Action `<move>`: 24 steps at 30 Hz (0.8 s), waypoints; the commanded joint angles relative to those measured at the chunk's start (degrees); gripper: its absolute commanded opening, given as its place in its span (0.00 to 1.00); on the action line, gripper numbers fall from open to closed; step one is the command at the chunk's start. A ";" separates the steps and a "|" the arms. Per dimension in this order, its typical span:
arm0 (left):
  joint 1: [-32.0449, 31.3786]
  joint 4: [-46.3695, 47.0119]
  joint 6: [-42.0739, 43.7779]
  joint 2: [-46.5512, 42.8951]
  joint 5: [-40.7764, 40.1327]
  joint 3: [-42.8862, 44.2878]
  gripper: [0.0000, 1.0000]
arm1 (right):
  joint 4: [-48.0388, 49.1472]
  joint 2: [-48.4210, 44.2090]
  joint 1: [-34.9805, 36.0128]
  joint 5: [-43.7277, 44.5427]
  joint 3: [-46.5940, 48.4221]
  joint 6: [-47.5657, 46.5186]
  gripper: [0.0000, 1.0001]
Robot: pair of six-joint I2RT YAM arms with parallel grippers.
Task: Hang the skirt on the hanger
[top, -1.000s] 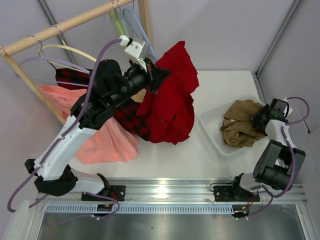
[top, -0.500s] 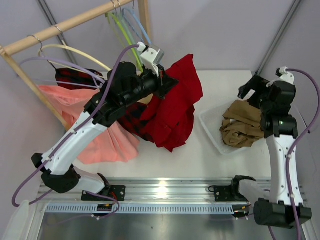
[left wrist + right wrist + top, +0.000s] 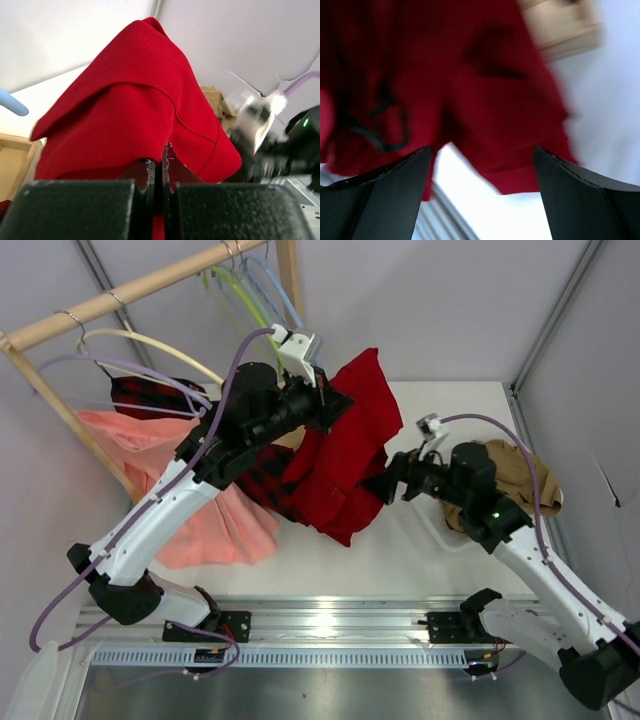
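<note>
The deep-red skirt [image 3: 352,445] hangs bunched above the table, and my left gripper [image 3: 325,403] is shut on its upper edge. In the left wrist view the closed fingers [image 3: 161,162] pinch the red fabric [image 3: 130,100], which drapes over them. My right gripper [image 3: 386,484] is open, right beside the skirt's lower right edge. The right wrist view is blurred; it shows the wide-apart fingers [image 3: 482,155] with the skirt [image 3: 500,100] just beyond them and nothing between them. The lime-green hanger [image 3: 240,292] hangs on the wooden rod, up and left of the skirt.
The wooden rod [image 3: 130,292] also carries a light-blue hanger [image 3: 283,298] and a cream hanger [image 3: 150,343]. A plaid skirt [image 3: 262,480] and a salmon skirt [image 3: 212,525] hang lower left. Tan cloth [image 3: 520,475] lies in a white tray [image 3: 436,528] at right.
My right arm has swung from over the tray leftward to the skirt's lower edge, with its jaws open. The left arm has moved the skirt slightly down and right.
</note>
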 commanded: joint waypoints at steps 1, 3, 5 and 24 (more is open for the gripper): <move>0.40 7.10 -2.21 -1.84 1.96 -0.37 0.00 | 11.80 3.22 7.80 1.22 1.20 -2.46 0.90; 0.40 7.28 -2.21 -1.94 1.52 -0.73 0.00 | 16.11 6.13 10.62 0.27 2.16 -2.21 0.90; 0.40 7.01 -1.95 -1.94 1.08 -0.90 0.00 | 17.43 10.51 11.67 -0.61 4.09 -1.94 0.88; 3.22 4.46 -0.81 -3.16 -8.41 -3.36 0.04 | 3.75 5.37 13.70 26.23 8.85 -1.33 0.00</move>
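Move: Hanging from the left hand's closed fingers, the skirt has its loose edge about 9 cm to the right hand's left, 1 cm ahead and 2 cm lower; from the left hand that edge is roughly 5 cm right, 4 cm back and 15 cm down. The plaid shirt is some 22 cm left of the right hand, 3 cm ahead and 10 cm lower. From the left hand, the blue hanger is about 17 cm ahead, 6 cm left, nearly level. Sweeping left about 9 cm with its fingers wide open and turning slightly counter-clockwise, the right hand reaches the skirt's loose edge, shuts its fingers on the cloth, then draws back right some 3 cm while rising about as much and undoing the turn. The left hand keeps its pinch, sinks about 1 cm, then eases forward and left some 3 cm towards the blue hanger. ##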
